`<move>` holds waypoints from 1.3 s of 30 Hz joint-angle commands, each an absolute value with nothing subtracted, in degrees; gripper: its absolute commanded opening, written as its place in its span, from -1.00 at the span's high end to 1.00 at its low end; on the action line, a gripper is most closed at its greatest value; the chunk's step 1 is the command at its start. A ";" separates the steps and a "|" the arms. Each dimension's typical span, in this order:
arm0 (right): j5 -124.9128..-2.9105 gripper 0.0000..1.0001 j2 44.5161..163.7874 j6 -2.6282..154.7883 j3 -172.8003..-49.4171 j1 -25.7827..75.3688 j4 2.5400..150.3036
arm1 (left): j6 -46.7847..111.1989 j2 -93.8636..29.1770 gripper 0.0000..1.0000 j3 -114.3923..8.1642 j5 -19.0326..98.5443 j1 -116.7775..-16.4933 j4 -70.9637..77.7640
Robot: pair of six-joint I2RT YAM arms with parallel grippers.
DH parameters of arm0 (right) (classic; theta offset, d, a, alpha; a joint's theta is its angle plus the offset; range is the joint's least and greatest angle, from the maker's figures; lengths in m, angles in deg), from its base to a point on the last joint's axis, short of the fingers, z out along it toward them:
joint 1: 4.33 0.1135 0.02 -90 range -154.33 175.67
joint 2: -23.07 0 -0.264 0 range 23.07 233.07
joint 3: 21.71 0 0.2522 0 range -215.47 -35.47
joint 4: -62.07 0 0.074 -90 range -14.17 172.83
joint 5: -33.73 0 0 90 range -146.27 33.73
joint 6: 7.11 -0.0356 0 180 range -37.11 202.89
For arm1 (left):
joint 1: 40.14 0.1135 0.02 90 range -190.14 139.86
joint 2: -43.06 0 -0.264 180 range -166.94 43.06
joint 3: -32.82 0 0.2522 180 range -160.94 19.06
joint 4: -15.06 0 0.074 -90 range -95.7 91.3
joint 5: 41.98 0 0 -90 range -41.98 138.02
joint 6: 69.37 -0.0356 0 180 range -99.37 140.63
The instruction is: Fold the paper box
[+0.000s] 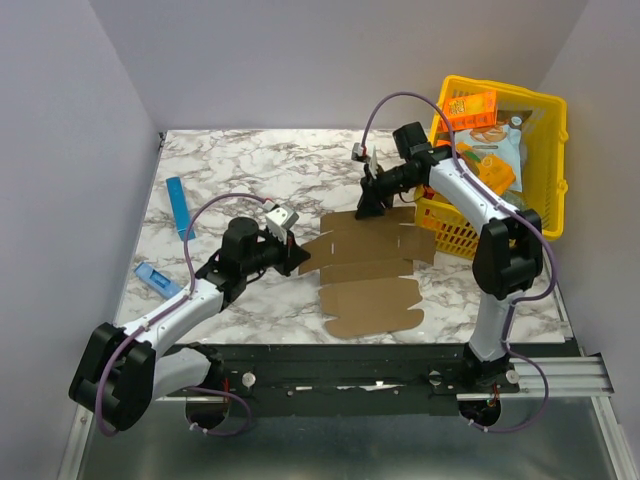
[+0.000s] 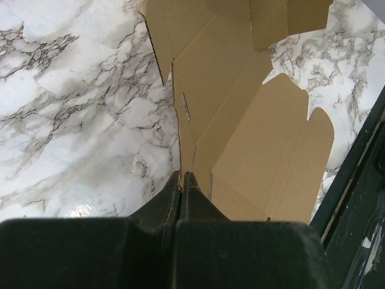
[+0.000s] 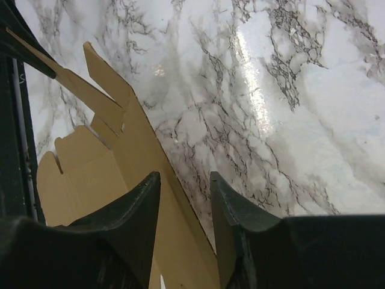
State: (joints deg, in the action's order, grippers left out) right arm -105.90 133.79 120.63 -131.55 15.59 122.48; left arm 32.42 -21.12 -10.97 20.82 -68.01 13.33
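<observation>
The paper box is a flat brown die-cut sheet lying in the middle of the marble table. My left gripper is shut on its left edge; in the left wrist view the fingertips pinch a thin tab of the sheet, slightly raised. My right gripper is at the sheet's far edge. In the right wrist view its jaws stand apart, straddling the cardboard's edge without touching it on either side.
A yellow basket holding orange snack boxes and bags stands at the back right, close to the right arm. A slim blue bar and another blue item lie on the left. A black rail runs along the near edge.
</observation>
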 commanded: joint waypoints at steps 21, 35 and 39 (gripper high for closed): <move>-109.46 0.99 127.41 114.72 -121.81 17.29 120.76 | 30.73 -21.88 0.28 -16.97 33.06 -68.35 7.89; -87.14 0.99 106.49 102.59 -102.19 20.97 90.16 | 37.67 -18.03 -0.97 -14.71 52.07 -68.00 7.35; -76.96 0.99 104.46 102.93 -98.33 24.14 85.85 | 41.27 -12.42 -0.97 -7.34 52.58 -68.09 12.10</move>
State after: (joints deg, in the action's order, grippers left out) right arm -88.85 106.40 104.28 -101.82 21.16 95.01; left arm 36.97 -17.34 -13.09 49.32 -67.97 7.45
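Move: The far edge of the paper box, which the right fingers will shut on, lies about 2 cm back from the right hand and 1 cm below it, with no real sideways offset. The box's near flap is some 24 cm back, 1 cm right and 10 cm lower; the yellow basket's middle is roughly 26 cm right, 10 cm ahead and 5 cm lower. The left hand still pinches the box's left flap, its middle about 3 cm ahead and 3 cm right; the far edge is some 12 cm ahead, 15 cm right, about level. The right hand eases back about 5 cm along the raised box, its half-open fingers closing until they pinch the far edge, then lifts some 3 cm with the edge held, coming slightly forward and turning roughly 15 degrees clockwise. The left hand barely shifts until that pinch is shut, then opens wide to let go of the left flap and draws off forward and left, about 5 cm each way, swinging nearly 30 degrees counter-clockwise. ##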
